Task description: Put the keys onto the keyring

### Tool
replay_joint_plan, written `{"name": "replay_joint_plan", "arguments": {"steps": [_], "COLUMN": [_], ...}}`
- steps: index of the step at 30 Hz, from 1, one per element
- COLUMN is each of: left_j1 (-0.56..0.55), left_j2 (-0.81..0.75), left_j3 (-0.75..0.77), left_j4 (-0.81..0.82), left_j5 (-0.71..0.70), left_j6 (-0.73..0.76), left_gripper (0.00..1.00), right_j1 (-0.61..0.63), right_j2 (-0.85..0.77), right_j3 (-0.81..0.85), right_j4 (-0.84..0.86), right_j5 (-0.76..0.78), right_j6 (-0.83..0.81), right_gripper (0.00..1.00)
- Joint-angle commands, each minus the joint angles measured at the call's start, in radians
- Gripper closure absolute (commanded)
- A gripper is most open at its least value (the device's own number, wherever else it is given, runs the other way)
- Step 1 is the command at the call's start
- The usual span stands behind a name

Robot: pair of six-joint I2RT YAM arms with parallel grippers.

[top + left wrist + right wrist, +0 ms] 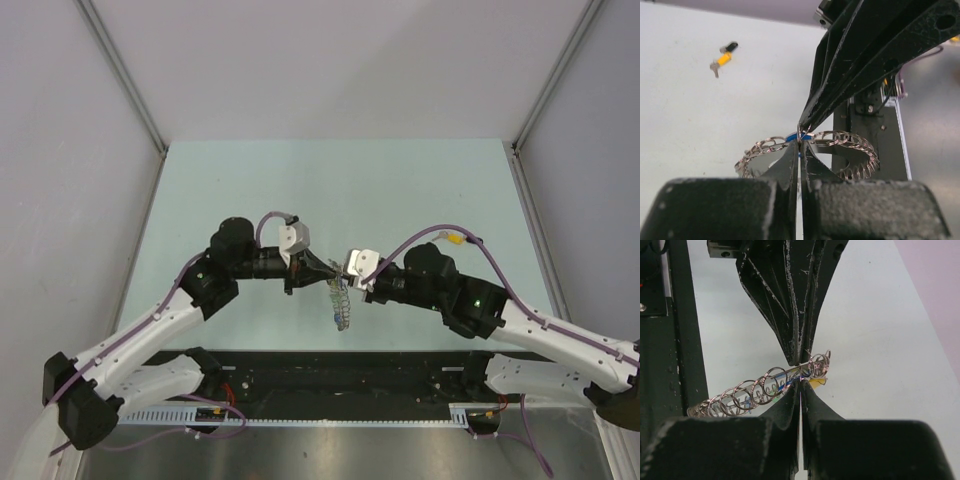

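Note:
The keyring, a grey ring edged with small wire loops, hangs in the air between my two grippers over the near middle of the table. My left gripper is shut on its top edge. From the opposite side my right gripper is shut on the same spot, tip to tip with the left. On the keyring hang keys with a yellow head and a blue head. Two loose keys lie on the table, one yellow and one black.
The pale green table is boxed in by grey walls at the left, right and back. A black rail with cables runs along the near edge between the arm bases. A purple cable loops over the right arm.

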Motion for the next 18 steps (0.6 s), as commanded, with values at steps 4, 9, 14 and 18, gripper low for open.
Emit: {"name": "replay_joint_plan", "arguments": {"steps": [4,9,14,18], "left_j1": [0.021,0.023,0.040,0.061], "left_j2": [-0.125,-0.127,-0.134,-0.127], "left_j3": [-0.166,-0.240,-0.242,-0.175], "left_j4": [0.422,0.524,0.490,0.316], "left_j5": [-0.011,0.005,0.023,0.072], "left_j6": [-0.248,-0.327,-0.308,-0.206], "left_gripper": [0.89,0.75,0.67,0.61], "right_j1": [0.007,0.005,0.005,0.005], "right_j2": [-0.042,-0.022,-0.003,0.010], "right_j3": [0.022,0.062,0.101,0.117], "right_j4": [0.032,-0.013,-0.070,-0.100], "right_j5": [-0.067,-0.096,-0.103,-0.108], "right_j6": [0.003,-0.023,-0.055,-0.072], "right_gripper": [1.00,1.00,1.00,1.00]}}
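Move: Both hands are shut on the keyring, tip to tip, with a wire loop between them. The ring's middle hangs about 2 cm back and 4 cm below the left hand, and likewise from the right hand. On the table, the loose yellow key lies roughly 15 cm ahead of the right hand, 25 cm to its right and 18 cm below it. The black key is about 4 cm farther right, level with the yellow one. The left fingers let go of the keyring's wire loop, opening to about a third as that hand eases left, up and slightly back, 1 cm or so each way, and its fingertips tilt up some 15 degrees. The right hand keeps its pinch on the ring and carries it back about 2 cm, rising a little first and then sinking to just below its starting height. ##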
